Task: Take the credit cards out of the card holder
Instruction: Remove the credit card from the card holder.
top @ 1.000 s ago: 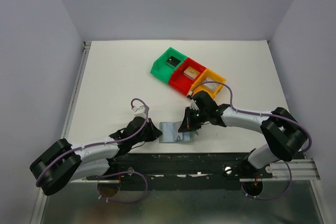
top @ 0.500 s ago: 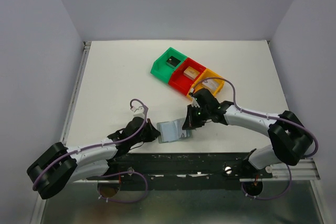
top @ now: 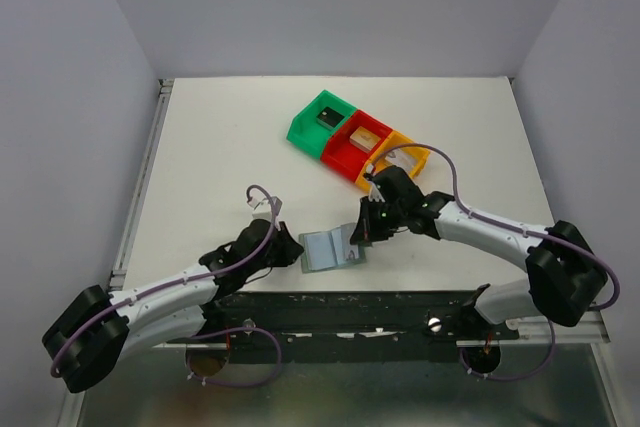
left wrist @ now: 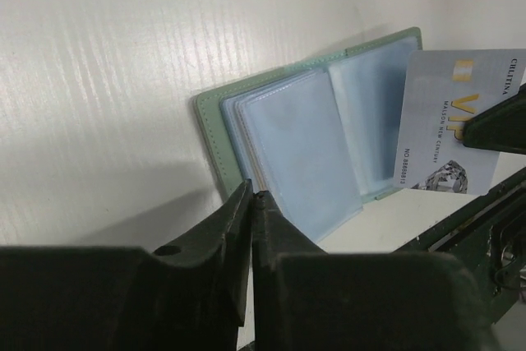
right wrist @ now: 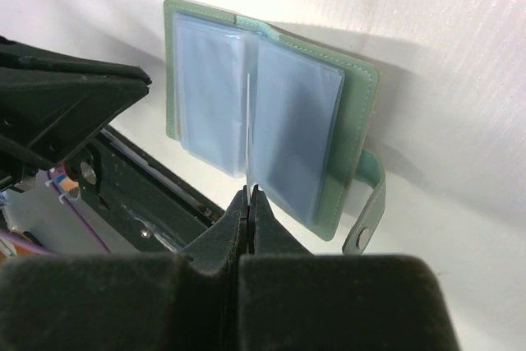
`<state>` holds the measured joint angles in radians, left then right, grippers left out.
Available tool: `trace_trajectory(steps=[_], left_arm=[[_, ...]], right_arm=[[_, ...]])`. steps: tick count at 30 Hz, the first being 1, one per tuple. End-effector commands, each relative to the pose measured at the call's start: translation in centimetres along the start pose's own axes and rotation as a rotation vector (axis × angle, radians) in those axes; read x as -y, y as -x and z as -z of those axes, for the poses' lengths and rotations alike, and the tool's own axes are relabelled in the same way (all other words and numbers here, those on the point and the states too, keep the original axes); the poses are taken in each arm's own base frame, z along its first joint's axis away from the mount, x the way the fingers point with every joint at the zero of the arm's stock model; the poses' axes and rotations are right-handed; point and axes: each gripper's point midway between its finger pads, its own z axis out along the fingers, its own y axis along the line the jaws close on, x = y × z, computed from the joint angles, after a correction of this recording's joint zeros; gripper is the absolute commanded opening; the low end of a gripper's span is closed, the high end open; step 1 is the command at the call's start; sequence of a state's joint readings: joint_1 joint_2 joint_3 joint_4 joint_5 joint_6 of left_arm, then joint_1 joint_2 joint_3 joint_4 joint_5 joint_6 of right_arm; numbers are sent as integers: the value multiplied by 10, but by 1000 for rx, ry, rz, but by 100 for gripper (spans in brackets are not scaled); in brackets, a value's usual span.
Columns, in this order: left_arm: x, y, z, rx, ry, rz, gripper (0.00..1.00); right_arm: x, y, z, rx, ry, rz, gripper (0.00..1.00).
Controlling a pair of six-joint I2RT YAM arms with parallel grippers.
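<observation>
The card holder (top: 328, 247) lies open on the table near the front edge, its clear sleeves (left wrist: 304, 145) facing up and its snap strap (right wrist: 368, 203) sticking out. My right gripper (top: 368, 232) is shut on a silver-grey credit card (left wrist: 452, 121), held over the holder's right-hand sleeves; in the right wrist view the card (right wrist: 247, 121) shows edge-on above the fingertips (right wrist: 249, 191). My left gripper (top: 291, 252) sits at the holder's left edge with its jaws together (left wrist: 252, 196); whether they pinch a sleeve is unclear. A black card (top: 328, 117) and a tan card (top: 362, 134) lie in bins.
Three joined bins stand at the back: green (top: 305, 129), red (top: 340, 155), orange (top: 410, 172). The black mounting rail (top: 350, 307) runs along the table's front edge just in front of the holder. Grey walls close in the table on three sides.
The right gripper has drawn the silver card up and to the right, away from the holder. The left arm has stayed at the holder's left edge.
</observation>
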<state>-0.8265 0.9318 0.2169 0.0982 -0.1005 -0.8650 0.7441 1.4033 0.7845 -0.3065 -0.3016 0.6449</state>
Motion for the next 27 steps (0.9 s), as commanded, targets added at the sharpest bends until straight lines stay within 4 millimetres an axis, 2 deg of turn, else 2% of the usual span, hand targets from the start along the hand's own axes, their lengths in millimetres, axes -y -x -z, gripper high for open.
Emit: trace_trajectory(steps=[1,4,6,9,13,18,21,23,27], left_arm=[[20,23,8,54,-43,-46,29],[34,39,18,92,-74,-49,52],[41,48,26,110,-82,-46,61],[52,63,40,156,-116,-38,64],[68,81,62,240,-209,-27,68],[100,95,98,350,-423,-99,75],[130,93,129,386,-633,-199,80],[146,87,143,360,-730,-267,81],[172,64,153,185,-864,-387,79]], right_arm=[[-15,18,21,65,25,33,0],[-27,25,33,92,59,61,0],[-39,29,44,115,105,88,0],[-61,32,61,156,224,159,0],[-90,19,82,129,401,306,0],[-97,-6,95,32,494,399,0],[-102,-19,101,-33,551,420,0],[-109,-26,107,-54,601,435,0],[-117,-31,114,-81,633,463,0]])
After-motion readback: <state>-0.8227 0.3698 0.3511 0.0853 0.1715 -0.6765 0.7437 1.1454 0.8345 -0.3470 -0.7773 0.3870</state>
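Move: In the right hand's grip the card is already clear of the pockets, its middle about 2 cm left of and 2 cm below that hand. The open card holder's middle lies about 5 cm left, level fore-and-aft and 6 cm lower. From the left hand, just off the holder's left edge, the card is about 10 cm right, 2 cm ahead and 1 cm up, and the holder's middle 8 cm right, 1 cm ahead and 3 cm down. Lifting the pinched card straight up off the holder, the right hand climbs about 10 cm, then draws back some 7 cm, swinging counter-clockwise and tipping its fingers up towards level. Beside it the left hand leaves the holder's left edge, rises some 20 cm and draws back late on, opening its fingers wide and turning them up and clockwise until the card is in view ahead of them. ##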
